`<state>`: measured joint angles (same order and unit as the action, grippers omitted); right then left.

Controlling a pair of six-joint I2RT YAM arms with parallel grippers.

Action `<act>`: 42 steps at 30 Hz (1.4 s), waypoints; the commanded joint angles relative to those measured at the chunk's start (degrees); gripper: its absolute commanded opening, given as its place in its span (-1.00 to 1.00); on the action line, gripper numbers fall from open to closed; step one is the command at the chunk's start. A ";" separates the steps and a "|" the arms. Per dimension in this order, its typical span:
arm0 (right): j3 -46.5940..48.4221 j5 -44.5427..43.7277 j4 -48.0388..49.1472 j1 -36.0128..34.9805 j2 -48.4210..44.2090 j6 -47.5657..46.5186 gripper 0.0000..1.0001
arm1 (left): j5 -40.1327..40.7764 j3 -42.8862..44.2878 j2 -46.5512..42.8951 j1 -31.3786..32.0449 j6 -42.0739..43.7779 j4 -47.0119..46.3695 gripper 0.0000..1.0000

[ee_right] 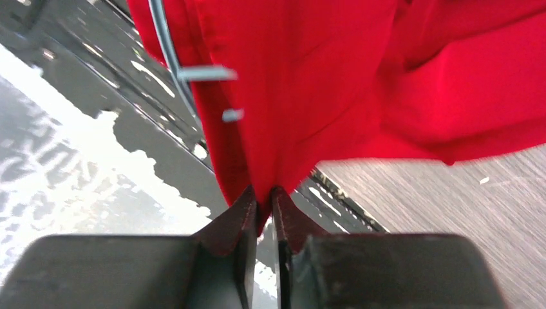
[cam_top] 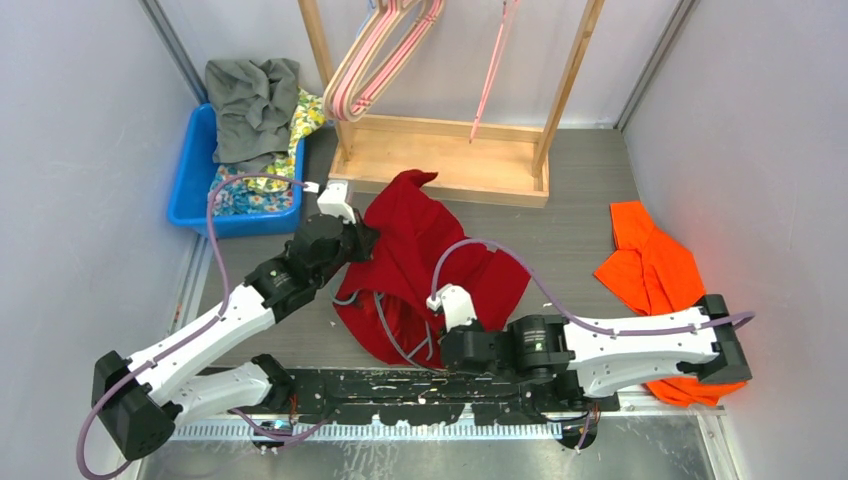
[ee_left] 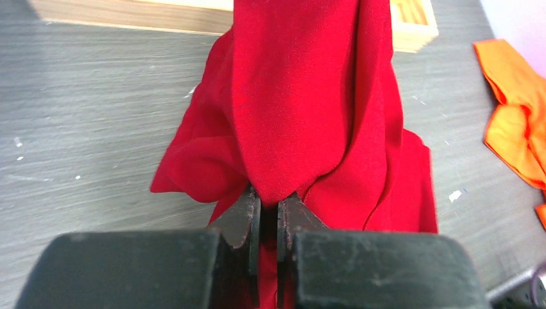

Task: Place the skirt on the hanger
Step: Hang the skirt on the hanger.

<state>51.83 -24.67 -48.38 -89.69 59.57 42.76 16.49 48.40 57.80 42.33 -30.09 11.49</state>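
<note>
The red skirt is held up over the grey table between my two arms. My left gripper is shut on its left edge; in the left wrist view the cloth rises from between the jaws of that gripper. My right gripper sits at the skirt's near edge. Its jaws stand very close together, with a fold of the skirt pinched at the tips. Pink hangers hang on the wooden rack at the back, apart from the skirt.
The rack's wooden base stands just behind the skirt. A blue bin with grey and floral clothes is at the back left. An orange garment lies to the right, partly under my right arm. White walls close in on both sides.
</note>
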 commanded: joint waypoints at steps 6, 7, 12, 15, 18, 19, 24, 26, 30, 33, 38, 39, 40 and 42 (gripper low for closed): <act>-5.16 2.55 2.42 -1.74 12.40 5.77 -0.08 | 8.34 -0.64 -4.36 -2.45 -6.85 -7.51 -1.00; -5.34 2.10 3.03 -1.77 12.86 6.00 -0.05 | 8.23 -0.61 -4.48 -2.44 -7.29 -6.16 -1.00; -4.31 0.21 2.91 -2.95 8.86 7.44 0.12 | 8.12 -0.83 -5.32 -2.47 -8.51 -0.94 -1.00; -2.69 -1.31 2.13 -3.79 5.66 7.92 0.14 | 7.94 -1.66 -6.46 -2.43 -9.78 -0.32 -1.00; -2.58 -2.66 5.16 -4.61 2.92 8.98 0.25 | 8.53 -1.11 -7.39 -2.48 -12.08 2.21 -1.00; -2.86 -3.79 6.54 -4.88 2.58 9.75 0.27 | 9.25 -0.35 -7.30 -2.43 -12.90 3.96 -1.00; -6.45 -13.83 14.72 -8.16 1.73 19.43 0.29 | 13.93 -0.32 -8.27 -2.45 -18.59 7.88 -1.00; -7.12 -18.83 15.89 -10.39 1.38 23.04 0.30 | 15.73 -1.38 -8.75 -2.46 -20.42 7.59 -1.00; -7.36 -28.54 15.15 -14.60 1.21 28.62 0.31 | 18.58 -3.78 -9.02 -2.45 -23.24 3.49 -1.00; -6.81 -34.89 12.56 -17.44 1.77 32.62 0.32 | 20.64 -3.98 -8.31 -2.43 -24.74 2.80 -1.00; -9.63 -43.08 11.08 -19.05 2.72 41.60 0.30 | 21.62 -4.98 -8.13 -2.42 -26.44 2.35 -1.00; -10.66 -44.34 11.63 -19.12 3.00 43.43 0.28 | 22.07 -5.25 -8.35 -2.42 -26.99 2.69 -1.00; -11.64 -45.20 12.23 -19.20 3.42 45.20 0.27 | 23.01 -5.48 -8.52 -2.42 -27.61 3.27 -1.00; -13.30 -46.11 14.23 -19.25 4.82 47.15 0.26 | 23.85 -6.14 -9.11 -2.44 -28.33 3.31 -1.00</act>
<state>41.23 -61.25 -36.23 -108.53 62.50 80.38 34.79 42.48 50.39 40.10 -54.50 20.36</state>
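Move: The left hand holds the gathered skirt, whose middle is about 5 cm back, 12 cm right and 15 cm lower; the hanger lies some 16 cm back, 4 cm right and 13 cm lower. From the right hand, the skirt's middle is about 19 cm ahead, 4 cm left and 7 cm lower, with the hanger roughly 8 cm ahead, 11 cm left and 5 cm lower. Right hand opens off the skirt, dips 9 cm, rises back; left, still gripping, draws it 8 cm left. ##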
